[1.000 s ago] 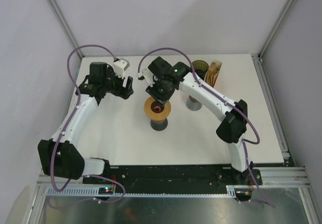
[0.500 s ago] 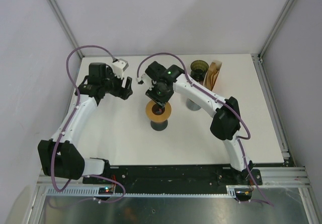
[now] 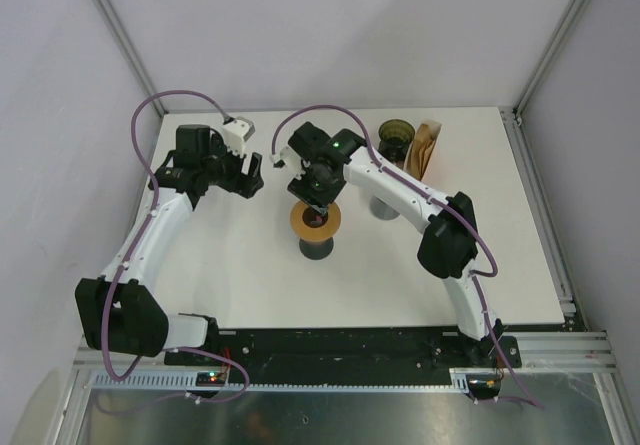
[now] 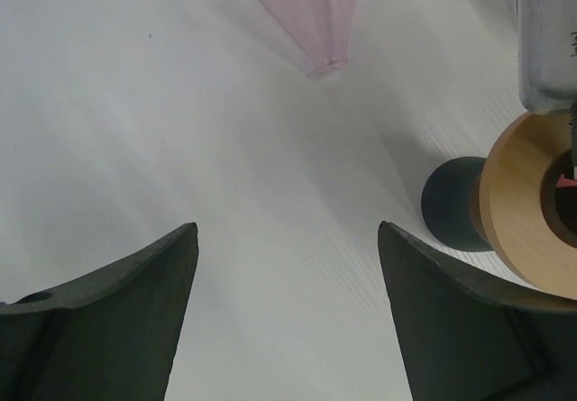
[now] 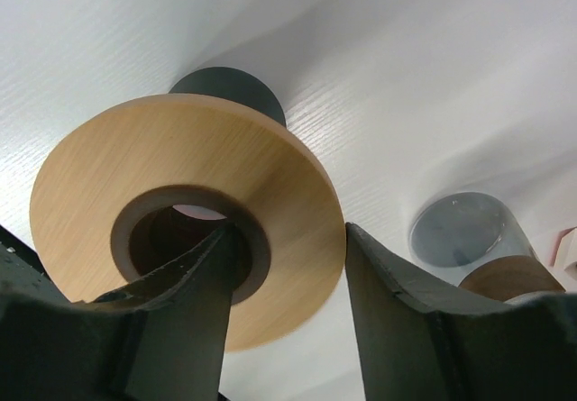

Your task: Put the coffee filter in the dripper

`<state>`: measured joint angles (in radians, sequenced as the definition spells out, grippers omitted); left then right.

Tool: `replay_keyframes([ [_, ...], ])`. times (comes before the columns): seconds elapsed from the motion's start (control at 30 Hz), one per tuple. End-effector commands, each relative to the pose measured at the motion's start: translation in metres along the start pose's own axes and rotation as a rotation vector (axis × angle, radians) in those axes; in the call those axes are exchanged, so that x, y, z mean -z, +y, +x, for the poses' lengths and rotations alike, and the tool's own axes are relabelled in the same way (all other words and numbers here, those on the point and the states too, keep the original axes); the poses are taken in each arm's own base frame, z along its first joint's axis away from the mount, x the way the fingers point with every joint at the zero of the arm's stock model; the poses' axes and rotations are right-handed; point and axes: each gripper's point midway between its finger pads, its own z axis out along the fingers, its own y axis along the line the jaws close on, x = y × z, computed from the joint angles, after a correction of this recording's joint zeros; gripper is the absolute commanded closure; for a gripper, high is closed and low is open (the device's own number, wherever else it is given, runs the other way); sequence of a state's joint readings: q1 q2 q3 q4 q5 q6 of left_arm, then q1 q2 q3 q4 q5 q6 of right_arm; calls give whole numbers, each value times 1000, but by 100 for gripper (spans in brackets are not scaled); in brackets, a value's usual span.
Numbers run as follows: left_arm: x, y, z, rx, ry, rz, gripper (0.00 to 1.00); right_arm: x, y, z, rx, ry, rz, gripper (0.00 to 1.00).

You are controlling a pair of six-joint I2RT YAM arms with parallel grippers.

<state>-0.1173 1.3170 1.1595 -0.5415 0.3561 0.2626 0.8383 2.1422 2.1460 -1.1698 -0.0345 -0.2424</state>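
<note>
A wooden ring (image 3: 315, 223) sits level on a dark stand. My right gripper (image 3: 314, 205) hangs over it, open. In the right wrist view one finger (image 5: 194, 284) reaches into the ring's (image 5: 270, 176) hole and the other stands outside the rim, with a small gap at the hole's wall. Something pink shows inside the hole. A translucent pink cone (image 4: 311, 9), seemingly the filter holder, stands on the table ahead of my open, empty left gripper (image 4: 288, 225), which hovers left of the ring (image 4: 518, 203). Brown coffee filters (image 3: 428, 145) stand in that holder at the back right.
A dark green cup (image 3: 396, 137) stands beside the filter holder. A grey cylinder (image 3: 385, 205) with a brown band stands right of the ring, under the right forearm, and appears in the right wrist view (image 5: 460, 230). Frame rails border the white table (image 3: 250, 285).
The right arm shifted its elbow left and the wooden ring went from tilted and raised to level on its stand. The right jaws have widened slightly. The left arm has stayed still.
</note>
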Motion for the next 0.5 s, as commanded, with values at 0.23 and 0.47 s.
replay_keyframes([
  [0.23,5,-3,-6,-7,-32,21,14,15,3,-21,30,-86,-20,34],
  [0.47,1,-5,-9,-1,-32,46,14,43,-2,-32,35,-151,-3,27],
])
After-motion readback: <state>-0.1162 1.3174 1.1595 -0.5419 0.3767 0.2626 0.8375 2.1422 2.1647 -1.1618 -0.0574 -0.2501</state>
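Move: The wooden ring I am letting go of has its centre about 3 cm back and 2 cm left of my right hand point, roughly 1 cm below it. The red-rimmed cup is straight under the ring, its middle some 6 cm down. The glass jar is about 13 cm right and 6 cm ahead, and the pink cone about 15 cm ahead, 5 cm left, both lower. From my left hand the ring is roughly 13 cm right, 7 cm back and 6 cm lower. I open my right fingers steadily, by about a fifth of their full range, to let go of the wooden ring's far part: the outer finger comes free of the rim while the inner one stays at the central hole. The hand keeps nearly still over the cup, and only at the end eases about half a centimetre left and starts very slightly upward. ##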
